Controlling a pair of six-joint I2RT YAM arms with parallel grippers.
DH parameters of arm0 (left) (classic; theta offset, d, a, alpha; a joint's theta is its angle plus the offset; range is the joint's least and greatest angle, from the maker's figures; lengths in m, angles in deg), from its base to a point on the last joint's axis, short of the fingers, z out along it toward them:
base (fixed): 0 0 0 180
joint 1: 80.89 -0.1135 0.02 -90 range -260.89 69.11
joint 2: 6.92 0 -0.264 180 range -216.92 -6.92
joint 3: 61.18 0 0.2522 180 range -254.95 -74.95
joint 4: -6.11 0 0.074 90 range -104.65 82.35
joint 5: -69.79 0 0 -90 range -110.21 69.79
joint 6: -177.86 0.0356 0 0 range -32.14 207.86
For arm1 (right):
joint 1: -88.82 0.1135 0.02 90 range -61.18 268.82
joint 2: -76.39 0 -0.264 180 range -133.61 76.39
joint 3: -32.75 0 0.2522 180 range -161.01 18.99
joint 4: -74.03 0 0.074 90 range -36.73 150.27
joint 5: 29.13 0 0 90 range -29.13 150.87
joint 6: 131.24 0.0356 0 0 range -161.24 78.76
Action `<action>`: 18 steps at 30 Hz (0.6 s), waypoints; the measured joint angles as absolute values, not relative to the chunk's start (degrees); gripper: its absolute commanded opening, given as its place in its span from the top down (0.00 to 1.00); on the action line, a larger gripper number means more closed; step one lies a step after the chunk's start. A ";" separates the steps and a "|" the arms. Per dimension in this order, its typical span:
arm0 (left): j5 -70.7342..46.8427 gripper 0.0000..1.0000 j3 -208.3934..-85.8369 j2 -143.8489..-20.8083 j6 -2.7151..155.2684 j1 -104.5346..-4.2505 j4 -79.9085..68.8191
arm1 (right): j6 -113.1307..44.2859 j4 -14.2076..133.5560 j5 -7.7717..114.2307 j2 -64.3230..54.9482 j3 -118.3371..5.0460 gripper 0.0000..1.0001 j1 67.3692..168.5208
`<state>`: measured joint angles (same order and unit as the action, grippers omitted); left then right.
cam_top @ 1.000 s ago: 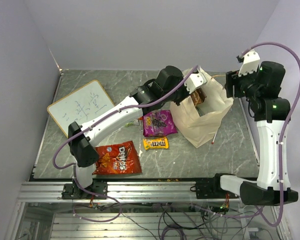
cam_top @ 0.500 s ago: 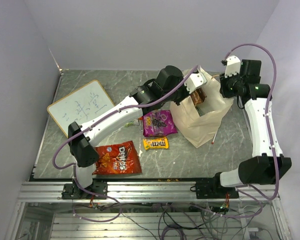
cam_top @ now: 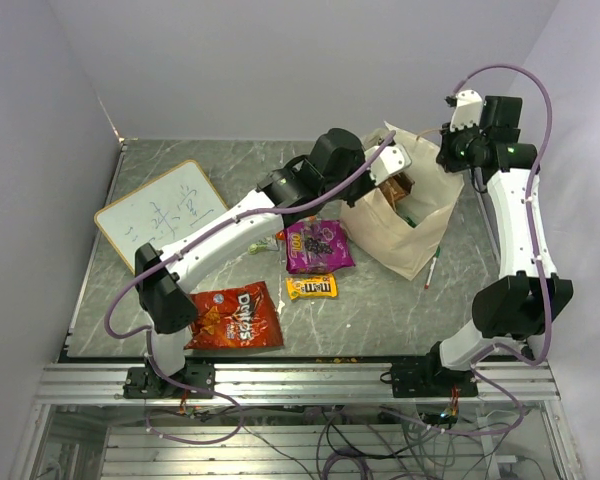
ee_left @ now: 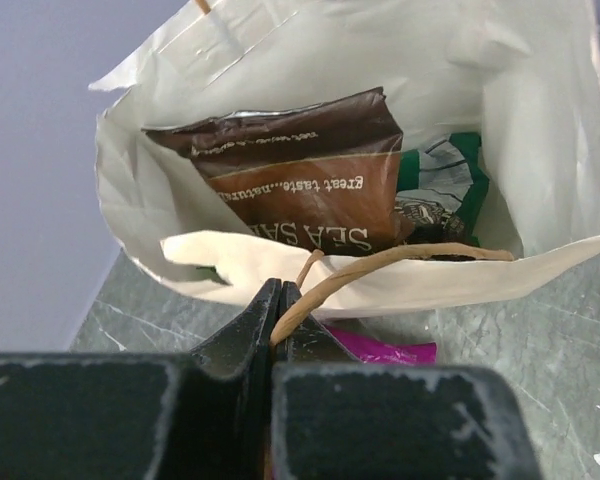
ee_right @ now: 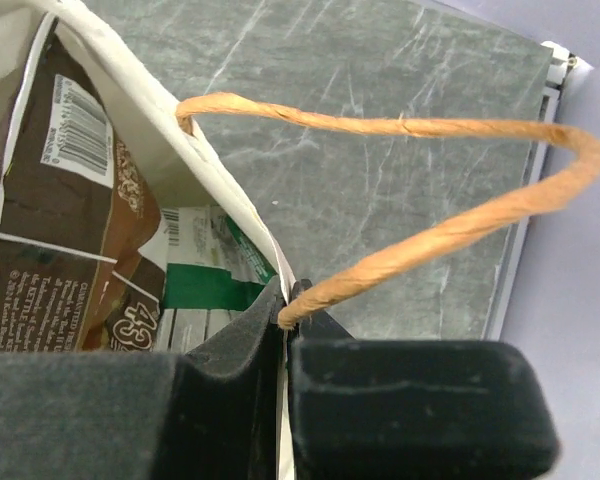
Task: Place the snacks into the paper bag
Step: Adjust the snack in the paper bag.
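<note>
The paper bag (cam_top: 412, 232) stands open at the back right of the table, held from both sides. My left gripper (ee_left: 280, 302) is shut on the bag's near twisted handle (ee_left: 400, 258). My right gripper (ee_right: 289, 303) is shut on the bag's far rim, at the foot of its other handle (ee_right: 450, 130). Inside the bag lie a brown pouch (ee_left: 310, 175) and a green-white pouch (ee_left: 442, 185). On the table left of the bag lie a purple pouch (cam_top: 317, 246), a yellow M&M's packet (cam_top: 311, 288) and a red Doritos bag (cam_top: 236, 316).
A whiteboard (cam_top: 162, 212) lies at the back left. A marker (cam_top: 432, 268) lies on the table beside the bag's right side. More small packets peek from under the left arm (cam_top: 278, 240). Walls close in behind and on both sides.
My right arm has swung in from the right to the bag's far rim and its jaws have shut there. The bag's mouth now stands pulled wider. The left arm holds its place.
</note>
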<state>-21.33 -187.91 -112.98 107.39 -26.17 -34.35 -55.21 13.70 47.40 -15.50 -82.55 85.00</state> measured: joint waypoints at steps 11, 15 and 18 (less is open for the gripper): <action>-19.98 0.09 -190.32 -112.98 110.03 -27.22 -40.97 | -53.12 16.70 41.69 -12.03 -76.43 1.00 84.37; -19.45 0.00 -192.44 -112.37 110.80 -27.68 -46.30 | -52.70 16.59 39.77 -11.05 -76.43 1.00 84.37; -16.96 0.00 -191.02 -109.36 111.45 -30.02 -51.35 | -52.61 16.48 38.98 -10.78 -76.43 1.00 84.37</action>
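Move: The left hand has the paper bag's near-left handle pinched at its fingertips; the bag's middle is about 12 cm to its right, 1 cm ahead and 14 cm below. The brown snack pouch inside lies roughly 10 cm right, 3 cm ahead and 8 cm below it, the purple pouch 9 cm left, 4 cm back and 28 cm below. From the right hand, gripping the rim, the bag's middle is some 9 cm left, 9 cm back and 11 cm below. The left fingers let go of the bag's handle, opening from shut to wide, and the left hand backs off about 6 cm to the left, away from the bag, faster toward the end and tilting some 10 degrees. The right hand keeps its pinch on rim and handle, drawing them about 3 cm left and back, with a 1 cm dip that it recovers. ##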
